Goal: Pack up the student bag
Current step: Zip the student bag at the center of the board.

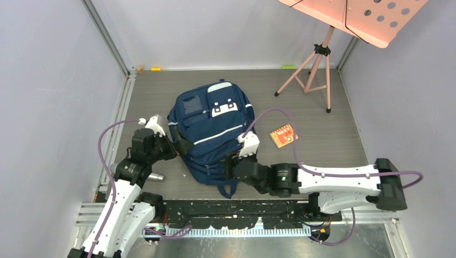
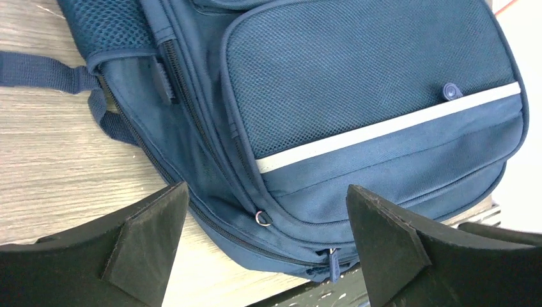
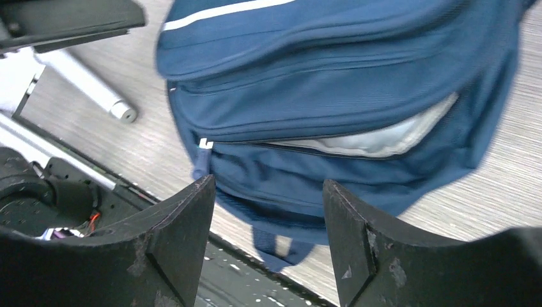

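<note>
The student bag (image 1: 212,129), navy blue with pale stripes and a white patch, lies flat in the middle of the table. My left gripper (image 1: 180,146) is at its left side, jaws wide open and holding nothing. In the left wrist view the gripper (image 2: 265,192) hovers over the bag's front pocket (image 2: 371,83), near a zipper pull (image 2: 333,262). My right gripper (image 1: 232,164) is at the bag's near edge. In the right wrist view it (image 3: 268,185) stands open and holds nothing, above a partly unzipped compartment showing grey lining (image 3: 377,137).
An orange booklet (image 1: 283,135) lies right of the bag. A silver cylinder (image 1: 156,176) rests by the left arm. A pink music stand (image 1: 322,59) stands at the back right. Grey walls close in three sides.
</note>
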Available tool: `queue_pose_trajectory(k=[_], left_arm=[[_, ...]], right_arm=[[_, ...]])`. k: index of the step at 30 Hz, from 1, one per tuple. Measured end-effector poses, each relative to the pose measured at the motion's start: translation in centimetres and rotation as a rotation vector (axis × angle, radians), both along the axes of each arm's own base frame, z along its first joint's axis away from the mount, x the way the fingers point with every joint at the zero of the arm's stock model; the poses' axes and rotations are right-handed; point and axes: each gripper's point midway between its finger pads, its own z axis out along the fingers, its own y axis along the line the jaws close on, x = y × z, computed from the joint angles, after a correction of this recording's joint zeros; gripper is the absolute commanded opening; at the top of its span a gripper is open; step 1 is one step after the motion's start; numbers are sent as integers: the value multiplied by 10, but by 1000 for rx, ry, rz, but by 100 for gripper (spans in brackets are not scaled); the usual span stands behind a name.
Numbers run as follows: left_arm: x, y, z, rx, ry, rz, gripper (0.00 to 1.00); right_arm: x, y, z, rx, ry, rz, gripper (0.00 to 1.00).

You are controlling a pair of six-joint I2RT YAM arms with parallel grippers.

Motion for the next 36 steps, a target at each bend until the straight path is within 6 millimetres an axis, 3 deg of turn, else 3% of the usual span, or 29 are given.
queue_pose_trajectory(k=[8,16,25,36], left_arm=[[-3,2,-12,-128,-2,100,92],[-3,-6,-34,-222,58,131,76],[2,-15,-42,-278,93,122,65],[5,-19,-50,-292,113,113,56]], right_arm=[[-16,65,0,-37,7,68,64],[-20,104,-31,-113,71,86,58],[-14,111,-42,-202,83,36,53],[-8,103,-64,-305,98,-9,44]])
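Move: The zipper pull, at the left end of the bag's still open mouth, lies about 11 cm to the right hand's left, 1 cm ahead and some 9 cm lower. The bag's carry loop sits about 7 cm back and 7 cm right of that pull. The left hand goes for the small ring at the bag's near left corner, about 2 cm right, level ahead and 7 cm below; the metal bottle lies roughly 11 cm left and 9 cm back of that hand. The left fingertips come down onto the bag cloth around the small ring, sinking about 5 cm and drifting 2 cm right as they close to just over half open. The right hand sweeps some 10 cm left, then sinks about 6 cm to the zipper pull, narrowing its fingers around it without shutting. Both wrists roll about 17 degrees, left side dipping. ##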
